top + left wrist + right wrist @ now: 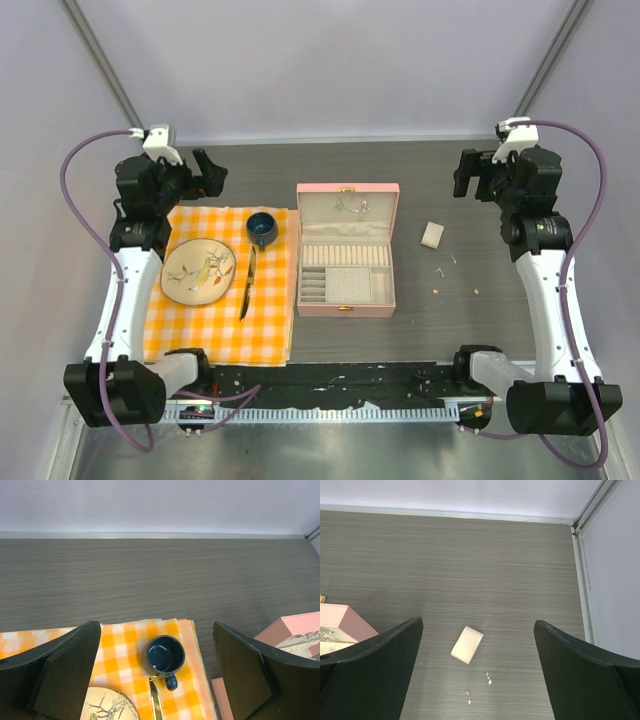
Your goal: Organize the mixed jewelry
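The mixed jewelry lies on the dark table right of the open pink jewelry box [347,250]: a cream-white rectangular piece [432,235] and a few tiny pale specks [440,270] nearer me. In the right wrist view the cream piece [467,644] and two small silvery specks [488,678] show on the tabletop between the fingers. My right gripper [466,176] [477,625] hovers open above and behind them, holding nothing. My left gripper [208,176] [156,627] is open and empty at the far left, above the checked cloth.
An orange-and-white checked cloth [262,325] carries a cream plate [198,272], a gold knife [247,283] and a dark blue cup [262,229] [165,655]. The box's lid [348,208] stands open with a chain inside. White walls close the back and sides.
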Controlling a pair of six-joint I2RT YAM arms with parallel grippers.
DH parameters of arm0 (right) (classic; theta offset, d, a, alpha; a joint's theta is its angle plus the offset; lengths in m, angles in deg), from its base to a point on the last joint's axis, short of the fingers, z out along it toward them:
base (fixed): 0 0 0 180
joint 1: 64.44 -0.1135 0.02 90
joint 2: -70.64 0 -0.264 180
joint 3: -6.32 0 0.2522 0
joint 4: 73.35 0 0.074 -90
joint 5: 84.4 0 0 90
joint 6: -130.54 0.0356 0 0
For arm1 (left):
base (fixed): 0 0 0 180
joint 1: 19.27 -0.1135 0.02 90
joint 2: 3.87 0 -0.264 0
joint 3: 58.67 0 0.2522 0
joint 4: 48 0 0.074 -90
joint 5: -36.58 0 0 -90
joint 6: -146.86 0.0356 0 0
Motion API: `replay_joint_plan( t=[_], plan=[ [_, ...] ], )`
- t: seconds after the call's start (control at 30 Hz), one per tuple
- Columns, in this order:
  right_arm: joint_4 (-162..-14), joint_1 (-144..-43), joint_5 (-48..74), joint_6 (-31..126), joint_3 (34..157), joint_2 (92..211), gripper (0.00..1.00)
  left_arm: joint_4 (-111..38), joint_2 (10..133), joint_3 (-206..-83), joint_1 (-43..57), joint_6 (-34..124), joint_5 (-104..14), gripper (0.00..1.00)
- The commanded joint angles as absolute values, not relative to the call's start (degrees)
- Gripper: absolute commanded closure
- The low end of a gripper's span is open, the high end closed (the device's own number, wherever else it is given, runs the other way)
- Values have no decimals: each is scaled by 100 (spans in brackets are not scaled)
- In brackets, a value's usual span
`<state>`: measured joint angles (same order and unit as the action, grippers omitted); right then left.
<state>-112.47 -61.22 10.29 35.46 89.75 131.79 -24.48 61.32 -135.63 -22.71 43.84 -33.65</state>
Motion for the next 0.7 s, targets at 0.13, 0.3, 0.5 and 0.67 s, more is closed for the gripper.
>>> replay_joint_plan(
  t=[0.13, 0.3, 0.5, 0.67],
  plan=[
    [-11461, -6154, 596, 3957, 8723, 13611, 0, -2703, 5967, -13352, -2243, 4456, -3294, 0],
    [-11620, -6189, 191, 4247, 8442, 14165, 1, -2721, 5985, -13273, -2252, 4464, -3329, 0],
    [-11454, -6312, -125, 4661, 8213, 14982, 2, -2730, 5985, -13246, -2260, 4421, -3338, 0],
    [-11365, -6742, -266, 4784, 8213, 15527, 4, -2747, 5985, -13237, -2261, 4385, -3338, 0]
  ],
)
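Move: The farther of the two silver earrings lies almost underneath the right hand, about 33 cm down, 1 cm back and 2 cm to its right. From that hand, the nearer silver earring is 4 cm back and 1 cm left; the cream block is 5 cm ahead and 3 cm left; the left gold stud is 9 cm back and 2 cm left. From the left hand, the farther earring is some 56 cm right and 1 cm back. Down, almost straight and gathering speed, the right hand drops about 20 cm towards the loose silver earrings and the cream block, its open fingers tipping some 30 degrees further towards the table and swinging slightly clockwise. It ends still well above them, touching nothing. The left hand merely sinks a couple of centimetres, fingers wide open. ##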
